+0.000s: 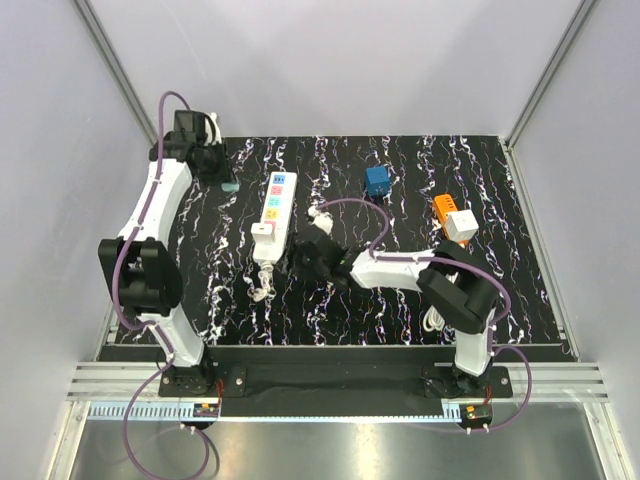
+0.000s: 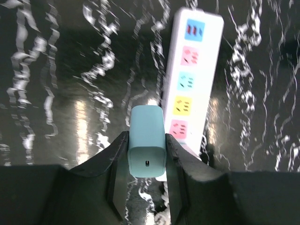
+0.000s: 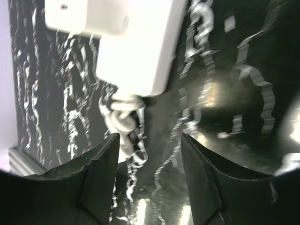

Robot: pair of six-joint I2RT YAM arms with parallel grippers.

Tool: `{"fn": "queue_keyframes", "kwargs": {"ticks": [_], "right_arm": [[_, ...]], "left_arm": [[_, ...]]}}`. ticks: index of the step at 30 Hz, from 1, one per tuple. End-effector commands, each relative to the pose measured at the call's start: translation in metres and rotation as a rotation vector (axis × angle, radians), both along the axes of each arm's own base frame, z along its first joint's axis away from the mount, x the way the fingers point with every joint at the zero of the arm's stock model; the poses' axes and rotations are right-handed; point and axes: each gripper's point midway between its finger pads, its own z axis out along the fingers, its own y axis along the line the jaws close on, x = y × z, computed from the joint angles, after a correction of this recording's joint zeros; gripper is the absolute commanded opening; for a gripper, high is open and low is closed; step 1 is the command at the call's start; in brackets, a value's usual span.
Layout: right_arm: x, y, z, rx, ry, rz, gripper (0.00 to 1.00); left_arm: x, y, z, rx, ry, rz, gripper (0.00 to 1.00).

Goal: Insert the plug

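A white power strip with coloured sockets lies in the middle of the black marbled mat; a white plug sits in its near socket. My left gripper is at the far left, shut on a light teal plug, which I hold above the mat left of the strip. My right gripper is open and empty, low over the mat just right of the strip's near end, beside its coiled white cord.
A blue cube plug lies at the far middle. An orange and white adapter lies to the right. A white cable bundle lies by the right arm's base. Grey walls surround the mat.
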Motion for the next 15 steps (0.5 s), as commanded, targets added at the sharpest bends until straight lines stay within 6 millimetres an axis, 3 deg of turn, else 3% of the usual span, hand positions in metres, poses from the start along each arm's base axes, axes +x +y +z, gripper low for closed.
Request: {"fn": "queue_keyframes", "kwargs": {"ticks": [1,6,15], "right_arm": [[0.008,0.031,0.033,0.126,-0.075,-0.037,0.62],[0.003,0.038,0.022,0.113,-0.089,-0.007,0.61],[-0.016,0.060,-0.016,0.037,-0.073,0.067,0.60]], "left_arm": [[-0.002,-0.022,0.015,-0.082,-0.062,-0.049,0.00],[-0.008,-0.025,0.016,-0.100,-0.067,-0.059,0.00],[-0.031,-0.027,0.008,-0.114,-0.032,-0.066,0.00]]}}
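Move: The plug on the white strip's coiled cord lies about 8 cm to the right hand's left, 9 cm back and 6 below; the coil's middle is 5 cm nearer the strip, whose near end is level with the hand, 7 cm left, the white box standing on it 7 cm farther out. From the left hand, the plug is about 25 cm back, 6 right, 19 below, the box 9 back, 7 right, 15 below. With its fingers staying a bit over half open, the right hand slides about 4 cm to the left past the strip's near end, easing back a little, then sinks some 3 cm towards the coiled cord and its plug, with no touch to be seen yet. Still pinching the teal block well above the table, the left hand draws back about 2.5 cm and drifts 2 cm right and 2 cm down, nearly all of that sideways and downward shift at the outset, towards the white box. ##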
